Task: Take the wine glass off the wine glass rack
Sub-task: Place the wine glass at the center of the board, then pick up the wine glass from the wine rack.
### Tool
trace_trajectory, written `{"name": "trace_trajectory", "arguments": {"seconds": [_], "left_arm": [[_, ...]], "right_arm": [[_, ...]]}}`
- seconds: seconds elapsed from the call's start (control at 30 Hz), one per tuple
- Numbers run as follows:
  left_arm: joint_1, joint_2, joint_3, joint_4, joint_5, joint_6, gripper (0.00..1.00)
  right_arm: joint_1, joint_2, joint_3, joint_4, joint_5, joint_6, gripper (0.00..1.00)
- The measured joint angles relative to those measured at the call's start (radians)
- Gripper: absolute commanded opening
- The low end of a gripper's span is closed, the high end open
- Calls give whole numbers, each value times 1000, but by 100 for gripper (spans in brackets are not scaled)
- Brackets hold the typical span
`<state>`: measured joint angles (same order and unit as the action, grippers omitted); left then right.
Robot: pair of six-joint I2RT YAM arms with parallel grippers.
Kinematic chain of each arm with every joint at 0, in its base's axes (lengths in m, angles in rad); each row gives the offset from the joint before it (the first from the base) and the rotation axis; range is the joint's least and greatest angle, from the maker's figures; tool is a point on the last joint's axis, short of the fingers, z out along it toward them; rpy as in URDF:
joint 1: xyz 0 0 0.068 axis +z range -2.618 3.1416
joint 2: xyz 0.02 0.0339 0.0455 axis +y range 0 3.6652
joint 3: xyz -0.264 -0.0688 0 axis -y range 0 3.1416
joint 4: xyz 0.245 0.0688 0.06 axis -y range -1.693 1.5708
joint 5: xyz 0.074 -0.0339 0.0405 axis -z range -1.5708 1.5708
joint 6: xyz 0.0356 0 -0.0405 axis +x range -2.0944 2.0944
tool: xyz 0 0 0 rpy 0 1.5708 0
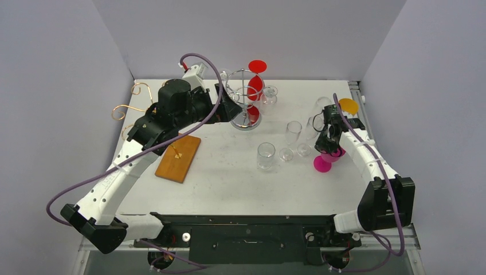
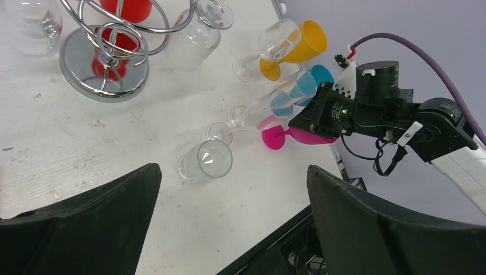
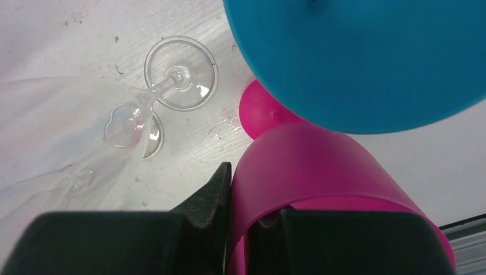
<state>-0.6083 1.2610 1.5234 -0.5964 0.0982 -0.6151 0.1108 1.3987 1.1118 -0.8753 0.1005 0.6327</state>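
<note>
The chrome wine glass rack (image 1: 245, 102) (image 2: 106, 54) stands at the back centre of the table. Red wine glasses (image 1: 255, 86) (image 2: 127, 8) hang upside down on it. My left gripper (image 1: 229, 106) (image 2: 233, 183) is open wide just left of the rack, holding nothing. My right gripper (image 1: 330, 144) (image 3: 240, 195) is shut on the rim of a magenta wine glass (image 1: 325, 160) (image 3: 321, 172) (image 2: 286, 136) at the right. One finger is outside the bowl and one inside. The glass's foot is down by the table.
A blue glass (image 3: 355, 57) (image 2: 312, 83) and a yellow glass (image 1: 348, 106) (image 2: 298, 43) sit close behind the magenta one. Clear flutes (image 1: 293, 134), a clear tumbler (image 1: 266, 156) (image 2: 206, 160) and a clear glass foot (image 3: 180, 80) stand mid-table. A wooden board (image 1: 179, 157) and a copper wire stand (image 1: 134, 103) are at the left.
</note>
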Motion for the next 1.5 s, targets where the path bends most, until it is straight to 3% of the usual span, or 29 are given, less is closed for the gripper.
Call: {"name": "trace_trajectory", "arguments": {"seconds": [0.27, 0.7, 1.13, 1.33, 1.5], "left_arm": [[4, 13, 11, -2, 0, 2, 96], [8, 26, 21, -1, 3, 3, 96], [8, 80, 97, 1, 8, -2, 96], [8, 142, 180, -5, -16, -13, 96], [15, 203, 253, -12, -57, -24, 96]], "right_arm": [[2, 8, -9, 13, -4, -2, 26], [8, -49, 20, -52, 1, -12, 41], [8, -212, 125, -204, 33, -25, 46], [8, -261, 266, -274, 14, -26, 52], [26, -257, 420, -230, -40, -8, 60]]}}
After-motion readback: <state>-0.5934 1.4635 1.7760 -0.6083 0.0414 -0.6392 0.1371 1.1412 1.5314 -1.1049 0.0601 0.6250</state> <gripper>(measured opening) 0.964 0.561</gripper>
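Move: Under the right hand, which pinches the rim wall, the magenta wine glass has its middle about 3 cm to the right, 2 cm back and 4 cm below. The blue glass stands some 5 cm ahead and 7 cm to the right, the nearest clear flute 5 cm ahead and 3 cm left, both about 4 cm lower. From the left hand the clear wine glass hanging on the chrome rack is roughly 24 cm ahead, 7 cm left and 22 cm below; the rack's middle is 20 cm ahead, 2 cm right and 22 cm lower. Spreading to about half open, the right fingers let go of the magenta glass's rim with the hand almost still; then the hand rises, slowly and drawing slightly back at first, then fast, about 19 cm in all, its fingertips tipping up and forward some 25 degrees. The left hand, still wide open and empty, creeps, then picks up speed forward about 5 cm and up 3 cm, towards the chrome rack. ##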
